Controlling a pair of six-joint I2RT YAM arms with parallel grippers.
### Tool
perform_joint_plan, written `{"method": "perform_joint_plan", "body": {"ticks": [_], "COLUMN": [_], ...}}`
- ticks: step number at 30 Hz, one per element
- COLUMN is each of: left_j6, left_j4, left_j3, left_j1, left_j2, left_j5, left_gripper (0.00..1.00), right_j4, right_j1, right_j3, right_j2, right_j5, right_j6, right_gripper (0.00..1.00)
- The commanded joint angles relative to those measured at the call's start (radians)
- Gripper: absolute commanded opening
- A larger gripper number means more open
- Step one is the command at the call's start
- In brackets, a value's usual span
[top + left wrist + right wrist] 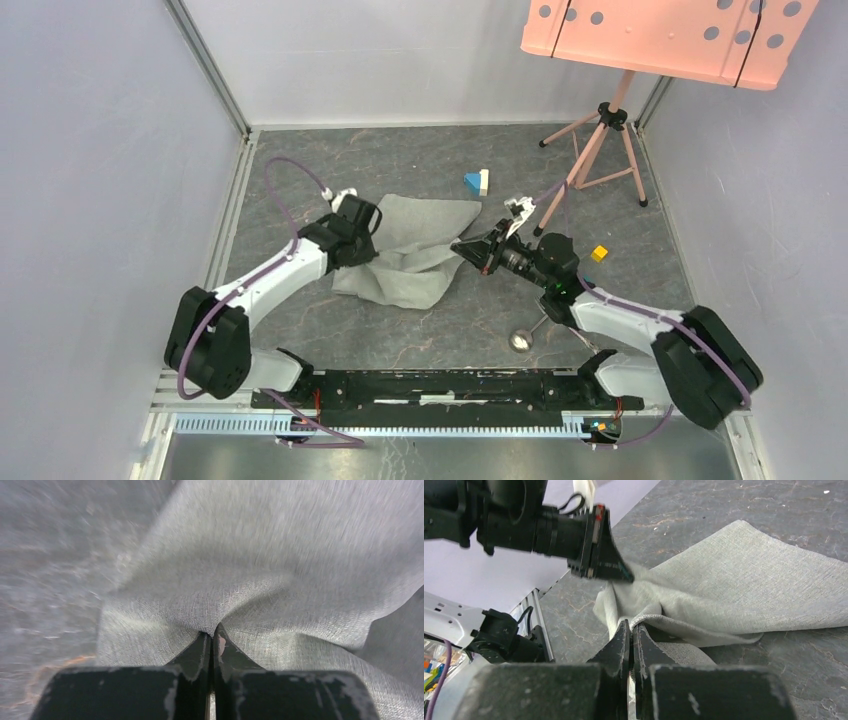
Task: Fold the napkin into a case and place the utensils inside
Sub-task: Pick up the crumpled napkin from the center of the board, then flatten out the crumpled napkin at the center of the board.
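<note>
The light grey napkin (415,255) lies rumpled on the dark table and shows no case shape. My left gripper (377,240) is shut on its left side, and the cloth (280,555) puckers at the closed tips (212,630). My right gripper (463,248) is shut on a hemmed edge of the napkin (734,580) at its right side (630,625). The left gripper (616,570) shows across the cloth in the right wrist view. Of the utensils, a silver spoon (522,340) lies near the right arm, apart from the napkin.
A blue and a white block (477,182) sit behind the napkin. A yellow block (599,253) lies at the right. A tripod (598,150) holding a pink perforated board (660,35) stands at the back right. Grey walls close in both sides.
</note>
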Motion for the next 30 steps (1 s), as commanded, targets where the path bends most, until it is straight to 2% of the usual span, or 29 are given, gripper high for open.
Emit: {"method": "perform_joint_plan", "body": {"ticks": [1, 5, 11, 13, 17, 20, 23, 26, 27, 28, 29, 30], "left_j6": [0.137, 0.189, 0.266, 0.317, 0.43, 0.465, 0.43, 0.381, 0.363, 0.338, 0.317, 0.298], "left_j4": [-0.113, -0.242, -0.384, -0.385, -0.352, -0.357, -0.361, -0.371, -0.373, -0.381, -0.398, -0.412], "left_j3": [0.155, 0.277, 0.477, 0.547, 0.708, 0.821, 0.78, 0.606, 0.533, 0.479, 0.425, 0.39], "left_j1": [0.038, 0.047, 0.049, 0.049, 0.049, 0.048, 0.049, 0.048, 0.048, 0.049, 0.049, 0.049], "left_j2": [-0.051, -0.118, -0.272, -0.33, -0.379, -0.367, -0.373, -0.355, -0.336, -0.308, -0.268, -0.233], "left_j5": [-0.139, -0.185, -0.235, -0.246, -0.295, -0.225, -0.078, 0.132, 0.185, 0.207, 0.209, 0.204], "left_gripper": [0.02, 0.02, 0.02, 0.02, 0.02, 0.02, 0.04, 0.09, 0.15, 0.25, 0.3, 0.43], "right_j4": [-0.164, -0.349, -0.383, -0.379, -0.425, -0.507, -0.522, -0.604, -0.64, -0.673, -0.693, -0.712], "right_j1": [-0.002, -0.001, -0.003, -0.001, -0.003, -0.001, -0.002, -0.003, -0.008, -0.013, -0.019, -0.021], "right_j3": [0.022, 0.12, 0.26, 0.336, 0.611, 0.764, 0.707, 0.532, 0.475, 0.425, 0.368, 0.322], "right_j2": [-0.129, -0.251, -0.338, -0.309, -0.166, -0.092, -0.132, -0.21, -0.227, -0.241, -0.248, -0.252], "right_j5": [0.02, 0.041, -0.002, -0.001, -0.062, -0.098, -0.056, 0.092, 0.155, 0.203, 0.257, 0.302], "right_j6": [-0.049, -0.099, -0.074, -0.059, -0.069, -0.088, -0.102, -0.181, -0.201, -0.229, -0.25, -0.277], "right_gripper": [0.01, 0.01, 0.0, 0.01, 0.01, 0.01, 0.01, 0.01, 0.01, 0.0, 0.01, 0.0]}}
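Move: Both hands already grip the napkin: its middle lies about 9 cm to the left hand's right and 2 cm ahead, 4 cm below it; from the right hand it is roughly 9 cm left, 4 cm ahead and 15 cm below. The blue-white block is some 17 cm ahead and 23 cm right of the left hand, or 19 cm ahead and 5 cm right of the right hand. The spoon lies about 15 cm back and 14 cm right of the right hand. Both arms fling the pinched napkin upwards off the board, the left hand rising fast by nearly 40 cm and swinging a little to its left while its fingers tip up by almost 50 degrees, the right climbing over 25 cm with a smaller upward tip and its grip kept shut. Both then turn over into a quick drop of about 6 cm, the left swinging back to the right and slightly parting its fingers at the napkin, which still hangs there. ##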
